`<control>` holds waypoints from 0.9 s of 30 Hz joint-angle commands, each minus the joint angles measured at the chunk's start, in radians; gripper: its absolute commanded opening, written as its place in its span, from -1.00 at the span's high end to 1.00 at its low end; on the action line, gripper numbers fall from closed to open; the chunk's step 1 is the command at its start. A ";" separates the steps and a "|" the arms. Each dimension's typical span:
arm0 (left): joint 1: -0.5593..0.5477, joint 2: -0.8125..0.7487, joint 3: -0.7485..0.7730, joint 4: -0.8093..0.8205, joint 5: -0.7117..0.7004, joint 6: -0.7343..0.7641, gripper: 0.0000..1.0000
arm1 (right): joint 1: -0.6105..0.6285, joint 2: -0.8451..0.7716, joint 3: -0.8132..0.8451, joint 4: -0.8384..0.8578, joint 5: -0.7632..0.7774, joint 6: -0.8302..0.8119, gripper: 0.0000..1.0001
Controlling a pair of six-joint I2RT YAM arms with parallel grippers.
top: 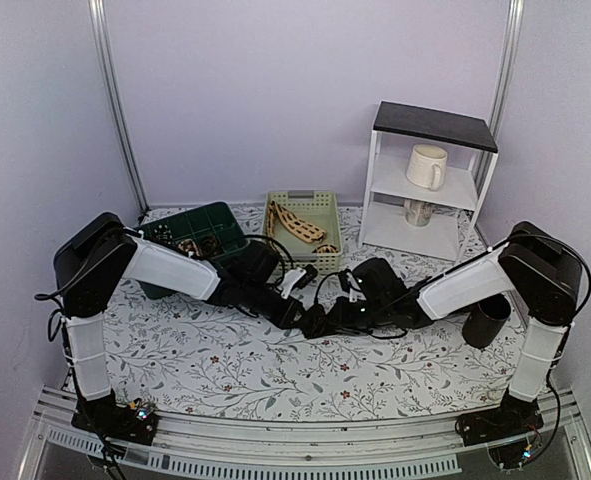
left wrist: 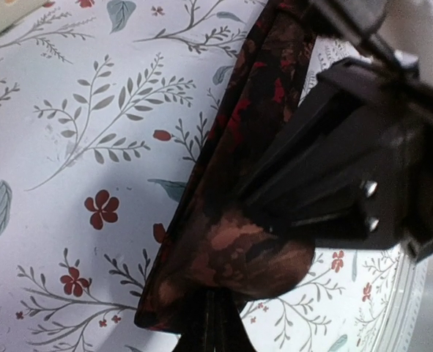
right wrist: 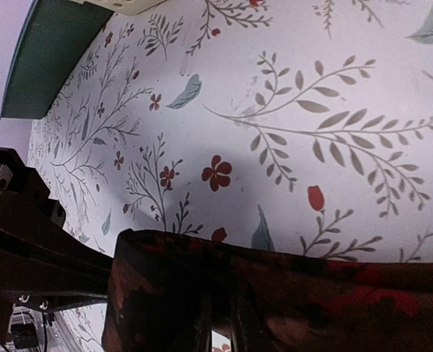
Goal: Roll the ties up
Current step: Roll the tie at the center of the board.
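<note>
A dark brown-black tie (left wrist: 231, 249) with red blotches lies across the floral cloth at the table's middle, between both arms. My left gripper (left wrist: 216, 323) is shut on its folded end; in the top view this gripper (top: 308, 316) meets my right gripper (top: 329, 318). In the right wrist view the tie (right wrist: 311, 293) wraps round the tips of my right gripper (right wrist: 227, 334), whose jaws stand a crack apart, cloth showing through the gap. A beige tie (top: 297, 222) with dark markings lies in the pale green basket (top: 331, 215). Small coiled ties (top: 188, 243) sit in the dark green bin (top: 227, 226).
A black cup (top: 488, 320) stands at the right, close to the right arm. A white shelf (top: 380, 185) at the back right holds a cream mug (top: 427, 165) and another mug below. The basket and bin stand just behind the grippers.
</note>
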 commanded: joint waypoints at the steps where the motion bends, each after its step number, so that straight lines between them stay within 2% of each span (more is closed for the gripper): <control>1: -0.009 0.020 0.011 -0.037 -0.007 0.011 1.00 | -0.019 -0.085 0.007 -0.137 -0.007 -0.011 0.74; 9: -0.010 0.014 0.027 -0.044 -0.009 0.011 1.00 | -0.045 -0.173 -0.036 -0.114 0.006 -0.020 0.69; 16: -0.010 0.017 0.055 -0.048 0.018 0.008 1.00 | -0.056 -0.240 -0.052 -0.063 -0.011 -0.009 0.49; 22: -0.013 0.016 0.062 -0.031 0.023 0.001 1.00 | -0.067 -0.170 -0.028 -0.013 -0.073 -0.010 0.17; 27: -0.014 0.028 0.075 -0.031 0.026 0.000 1.00 | -0.068 -0.100 0.016 -0.001 -0.107 -0.012 0.16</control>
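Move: The rolled end of the tie lies between my hands, nearly touching both sets of fingertips: about 4 cm to my left hand's right, and about 3 cm to my right hand's left, roughly level fore and aft and 1 cm lower than either. From my right hand, the unrolled strip's middle lies some 9 cm right, level fore and aft and 1 cm lower; the beige basket stands about 24 cm ahead and 7 cm left, slightly higher. I draw my right hand about 2.5 cm to the right, low along the tie away from the roll, then lift it clear some 6 cm, opening its fingers to a little under half and drifting slightly forward. My left fingers stay shut against the near side of the rolled end, keeping it held, and shift only about a centimetre right and up. ##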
